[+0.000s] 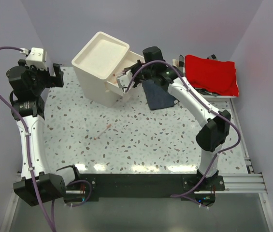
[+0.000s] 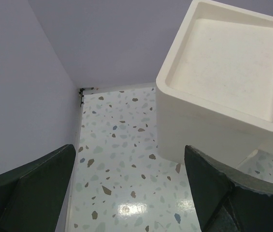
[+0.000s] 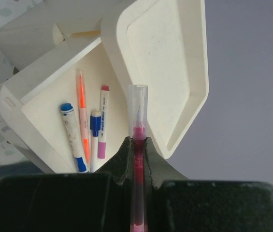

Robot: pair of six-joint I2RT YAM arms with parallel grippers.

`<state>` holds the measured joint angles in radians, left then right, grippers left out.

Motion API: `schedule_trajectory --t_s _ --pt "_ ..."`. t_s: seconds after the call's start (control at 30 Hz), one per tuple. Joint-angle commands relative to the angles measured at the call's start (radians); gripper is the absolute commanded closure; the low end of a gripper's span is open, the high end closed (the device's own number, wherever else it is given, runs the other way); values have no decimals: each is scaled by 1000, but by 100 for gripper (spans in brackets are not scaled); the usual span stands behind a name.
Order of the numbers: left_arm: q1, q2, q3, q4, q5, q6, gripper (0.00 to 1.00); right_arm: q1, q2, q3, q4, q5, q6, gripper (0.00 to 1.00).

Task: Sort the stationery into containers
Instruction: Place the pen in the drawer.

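Note:
The cream-white drawer unit (image 1: 100,65) stands at the back of the table with its tray-like top (image 2: 228,58) facing up. One drawer (image 3: 44,121) is pulled out, and several pens lie in it, among them a blue-capped pen (image 3: 71,135), an orange one (image 3: 82,116) and a pink-ended one (image 3: 102,121). My right gripper (image 3: 138,141) is shut on a red pen (image 3: 137,159) with a clear cap, held just above that drawer (image 1: 119,89). My left gripper (image 2: 129,154) hangs open and empty left of the unit. A thin pink pen (image 1: 102,131) lies on the table.
A dark blue folded cloth (image 1: 159,96) lies right of the unit, under my right arm. A red cloth (image 1: 212,73) fills a basket at the back right. Lilac walls close the table at the back and left (image 2: 25,96).

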<state>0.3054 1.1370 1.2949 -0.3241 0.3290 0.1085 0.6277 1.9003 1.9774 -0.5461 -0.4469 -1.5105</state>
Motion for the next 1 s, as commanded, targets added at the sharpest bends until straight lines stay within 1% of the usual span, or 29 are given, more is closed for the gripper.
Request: schedule_trajectory --t_s 0.0,0.07,0.13,0.17,0.23,0.27,0.33,0.37,0.4,0.43,0.47,0.5,0.53,0.57,0.6,0.63,0.67,0.7,0.73,0.8,0.83,0.87,0.9,0.93,0.97 --pt "11 -25 -20 26 -2 13 0 -8 34 115 -123 -55 -102 100" --pt "9 -25 -26 30 -2 13 0 -8 57 132 -141 -44 -129 100" --pt "14 -26 -31 31 -2 10 0 -8 89 141 -141 -29 -140 96" --pt "14 -25 -31 33 -2 8 0 -10 100 159 -149 -23 -151 88" --pt "17 -23 -32 34 -2 8 0 -8 135 184 -150 -12 -148 77" --pt "17 -25 -31 33 -2 7 0 -10 143 202 -135 -1 -131 70" --pt "20 -25 -25 31 -2 7 0 -10 141 202 -98 10 -99 64" --pt "18 -26 -22 30 -4 5 0 -8 131 196 -62 13 -70 57" --pt "20 -25 -16 30 -4 3 0 -8 114 184 -28 14 -38 52" --pt "20 -31 -14 30 -5 5 0 -8 64 169 4 17 -7 47" --pt "21 -33 -14 34 -5 3 0 -8 36 134 70 17 63 38" --pt "20 -36 -16 34 -5 -3 0 -6 1 112 102 8 105 34" --pt "21 -42 -17 39 -2 -4 0 -5 -33 89 132 5 142 32" --pt "23 -45 -19 39 2 -7 0 -3 -105 46 170 5 210 32" --pt "23 -48 -23 43 4 -13 0 1 -142 25 187 -10 254 32" --pt "23 -52 -26 43 11 -16 0 7 -174 5 196 -27 300 32" --pt "21 -54 -29 46 15 -18 0 10 -244 -33 186 -54 384 31" --pt "23 -57 -37 49 18 -23 0 13 -274 -55 170 -79 415 30" --pt "23 -59 -40 53 18 -26 0 35 -305 -80 152 -113 438 30" --pt "23 -65 -55 62 13 -38 0 70 -386 -188 111 -110 486 30" --pt "23 -69 -60 65 5 -43 0 105 -408 -230 92 -108 492 30" --pt "23 -71 -65 66 4 -49 0 125 -429 -317 60 -105 501 31" --pt "26 -72 -69 65 4 -56 0 145 -467 -357 42 -98 503 31" --pt "26 -75 -71 66 5 -58 0 192 -481 -395 26 -92 509 31" --pt "26 -77 -71 63 4 -58 0 214 -492 -461 -6 -96 513 32"
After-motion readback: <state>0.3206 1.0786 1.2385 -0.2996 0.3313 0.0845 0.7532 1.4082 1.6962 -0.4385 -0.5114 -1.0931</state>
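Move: The open drawer I am taking the held pen to has its middle some 10 cm below my right hand, about 3 cm ahead and 2 cm to the left. The markers and pens already in it lie roughly 10 cm down, 1 cm ahead and 4 cm left. The cabinet's top tray is about 17 cm left, 9 cm ahead and 5 cm lower. From my left hand the drawer is around 43 cm right, 10 cm ahead and 14 cm below. I sink my right hand about 4 cm towards the drawer, easing slightly forward, and open the fingers wide on the way down so they let go of the pen. Then I turn back quickly, pulling away towards my base and up, roughly 15 cm each and a few centimetres to the right, while the fingertips tilt up some 20 degrees. ##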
